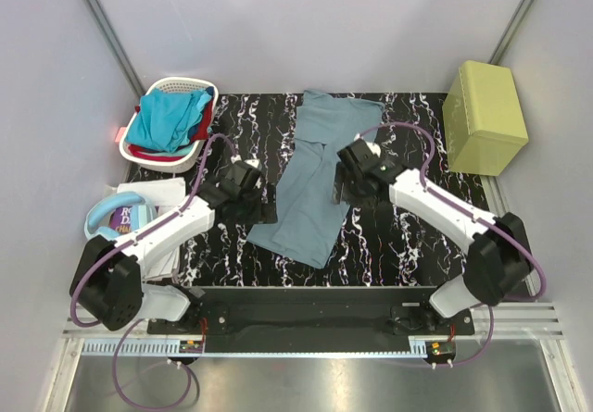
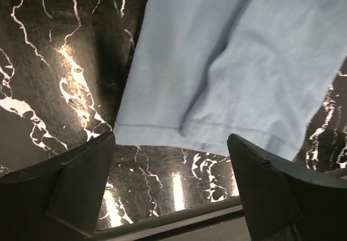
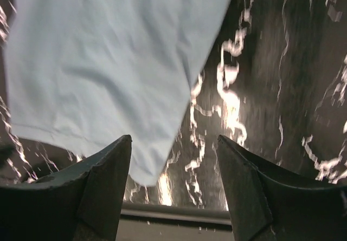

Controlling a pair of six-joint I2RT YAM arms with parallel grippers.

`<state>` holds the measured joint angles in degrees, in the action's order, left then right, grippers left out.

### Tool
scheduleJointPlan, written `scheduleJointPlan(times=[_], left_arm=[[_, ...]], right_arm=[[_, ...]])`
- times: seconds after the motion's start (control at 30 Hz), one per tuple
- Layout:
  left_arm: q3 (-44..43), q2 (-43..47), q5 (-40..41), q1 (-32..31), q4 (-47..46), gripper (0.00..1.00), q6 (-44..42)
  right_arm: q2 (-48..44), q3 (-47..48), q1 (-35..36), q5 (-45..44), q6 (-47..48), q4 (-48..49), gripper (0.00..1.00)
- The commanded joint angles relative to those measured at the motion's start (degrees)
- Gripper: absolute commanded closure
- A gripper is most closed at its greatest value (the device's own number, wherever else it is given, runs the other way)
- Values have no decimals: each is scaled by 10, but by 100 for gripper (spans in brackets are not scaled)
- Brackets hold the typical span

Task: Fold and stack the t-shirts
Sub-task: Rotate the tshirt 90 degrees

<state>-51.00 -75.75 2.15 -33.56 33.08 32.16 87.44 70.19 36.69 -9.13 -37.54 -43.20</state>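
Observation:
A grey-blue t-shirt (image 1: 310, 199) lies folded into a long strip on the black marbled mat (image 1: 408, 236), running from the back towards the front left. My left gripper (image 1: 264, 206) hovers at its left edge, open and empty. In the left wrist view the shirt's hem (image 2: 217, 62) lies just beyond the left gripper (image 2: 172, 143). My right gripper (image 1: 341, 188) is at the strip's right edge, also open and empty. In the right wrist view a corner of the shirt (image 3: 108, 62) reaches between the spread fingers of that gripper (image 3: 174, 141). A turquoise t-shirt (image 1: 167, 116) and a red t-shirt (image 1: 201, 127) are bunched in the basket.
The white laundry basket (image 1: 181, 83) stands at the back left, on the mat. A yellow-green box (image 1: 484, 116) sits at the back right. At the left edge lie a tub with a light blue handle and a purple label (image 1: 116, 218), and white paper.

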Motion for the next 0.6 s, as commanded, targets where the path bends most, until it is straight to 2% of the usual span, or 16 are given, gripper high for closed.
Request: scheduleJointPlan(times=[0.0, 0.33, 0.43, 0.57], left_arm=[[6, 8, 24, 0, -26, 10, -3], [5, -10, 44, 15, -11, 4, -11], [1, -26, 16, 47, -10, 5, -16], [-8, -51, 0, 99, -7, 9, -30]], right_arm=[[-60, -62, 58, -41, -87, 4, 28], [-39, -131, 202, -45, -189, 3, 24], [-24, -134, 232, -53, -208, 7, 26], [5, -132, 238, -46, -216, 28, 28]])
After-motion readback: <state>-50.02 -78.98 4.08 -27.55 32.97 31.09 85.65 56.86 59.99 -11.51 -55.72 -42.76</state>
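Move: Below the right hand by about 11 cm lies the folded t-shirt; its near right corner is some 10 cm back and 6 cm left of that hand, and the shirt's middle about 13 cm ahead and 8 cm left. From the left hand, the shirt's near left corner is about 3 cm ahead, 5 cm left and 8 cm down, while the headphones on the book lie roughly level and 33 cm left. Sweeping back towards the robot by about 13 cm, the right hand comes down some 6 cm and drifts 5 cm left to hover over the shirt's near right corner, its fingers tipping steeper and staying open. The left hand, also open, eases about 4 cm left, slightly down and forward, towards the near left corner. Neither touches the cloth. ##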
